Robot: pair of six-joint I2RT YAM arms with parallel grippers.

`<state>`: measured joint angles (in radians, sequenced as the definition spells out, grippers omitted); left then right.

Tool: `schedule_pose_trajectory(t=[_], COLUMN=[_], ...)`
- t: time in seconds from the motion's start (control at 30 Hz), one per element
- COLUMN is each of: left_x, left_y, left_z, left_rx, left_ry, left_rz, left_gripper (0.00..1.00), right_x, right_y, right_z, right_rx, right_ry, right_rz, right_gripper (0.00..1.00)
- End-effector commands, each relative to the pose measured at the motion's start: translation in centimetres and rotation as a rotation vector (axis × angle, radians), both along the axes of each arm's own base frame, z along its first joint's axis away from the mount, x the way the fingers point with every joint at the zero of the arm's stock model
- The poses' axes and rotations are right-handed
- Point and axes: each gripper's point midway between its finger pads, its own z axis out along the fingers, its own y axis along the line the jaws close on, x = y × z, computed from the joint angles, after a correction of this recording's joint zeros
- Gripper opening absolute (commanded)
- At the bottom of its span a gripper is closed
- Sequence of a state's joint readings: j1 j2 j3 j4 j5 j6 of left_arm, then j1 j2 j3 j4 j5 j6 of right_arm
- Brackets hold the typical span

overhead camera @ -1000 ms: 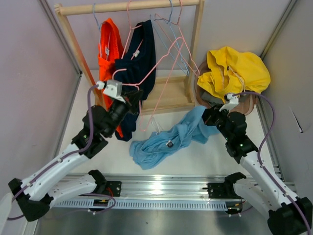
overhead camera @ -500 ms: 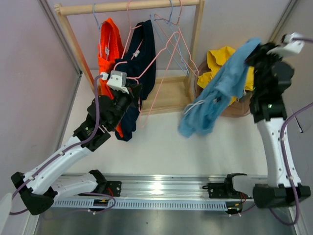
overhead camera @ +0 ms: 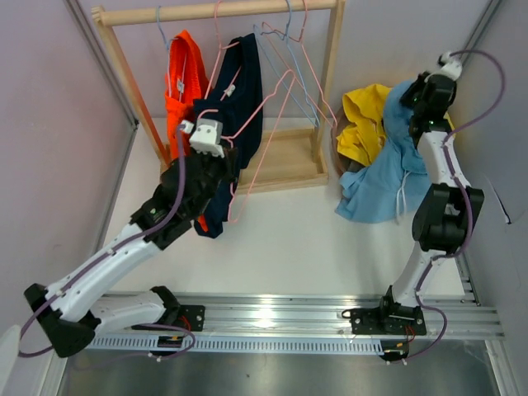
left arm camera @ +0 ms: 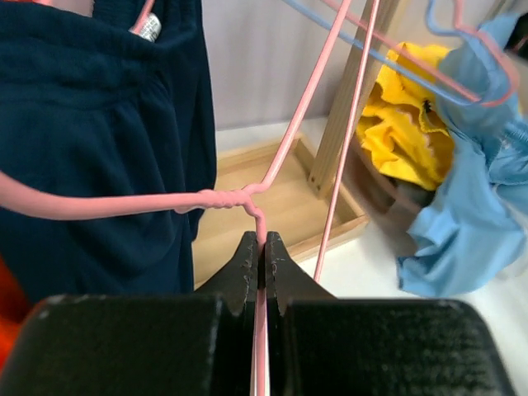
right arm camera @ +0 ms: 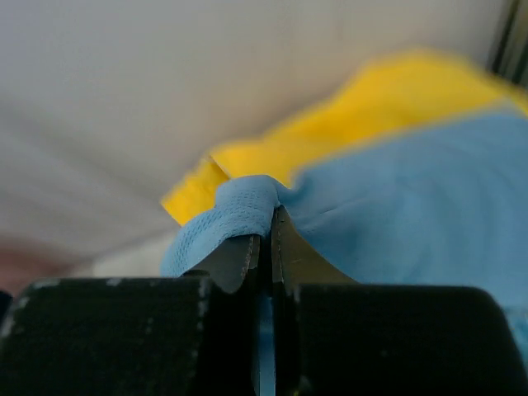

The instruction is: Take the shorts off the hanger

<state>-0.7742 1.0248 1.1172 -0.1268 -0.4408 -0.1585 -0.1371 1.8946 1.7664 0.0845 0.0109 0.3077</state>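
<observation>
The light blue shorts hang from my right gripper, draped down over a yellow garment at the far right. My right gripper is raised high there, shut on a fold of the shorts; its jaws pinch the blue cloth. My left gripper sits in front of the rack, shut on the neck of a bare pink wire hanger. In the left wrist view the pink hanger runs between the closed jaws of the left gripper.
A wooden clothes rack stands at the back with a navy garment, an orange garment and bare blue and pink hangers. Its wooden base lies on the table. A brown basket holds the yellow garment.
My right arm swung up and back to the right, carrying the blue shorts from the table onto the yellow garment. My left gripper sank slightly, still holding the pink hanger.
</observation>
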Motion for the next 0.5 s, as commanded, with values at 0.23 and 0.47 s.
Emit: schedule_pose_trajectory(t=[0.23,0.47], left_x=[7.3,12.9], left_y=[-0.6,-1.7], left_z=[2.8,4.1], left_rx=[0.023,0.135], left_ry=[0.065,0.094], left_rz=[0.091,0.147], left_gripper=[0.00,0.00], right_x=[-5.6,-13.7], right_y=[5.8,11.5], right_z=[-12.0,-9.6], right_rx=[0.133,0.021], right_ry=[0.327,0.294], right_rz=[0.158,0.211], right_gripper=[1.00,0.99])
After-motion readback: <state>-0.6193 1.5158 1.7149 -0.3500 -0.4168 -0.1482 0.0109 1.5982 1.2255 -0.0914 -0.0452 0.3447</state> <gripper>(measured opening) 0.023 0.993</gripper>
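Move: The left hand holds the empty pink hanger by its neck; the free stretch of the rack's top bar is about 17 cm ahead, 10 to the right and 15 above. The dark blue shorts hang some 12 cm ahead, 1 left and 12 lower. The empty hangers are 16 ahead, 15 right and slightly higher. The right hand still pinches the light blue shorts; the basket's middle is roughly 3 cm back, 6 left and 27 below, the yellow shorts level, 2 left, 22 below. The right hand lets go of the light blue shorts over the basket: it drives down some 19 cm, tipping about 25 degrees nose-down while its fingers snap wide open, then draws back and to the left, rising a little. Meanwhile the left hand, keeping its pinch on the pink hanger, carries it about 11 cm forward past the dark blue shorts towards the bar, dipping slightly before it climbs. ##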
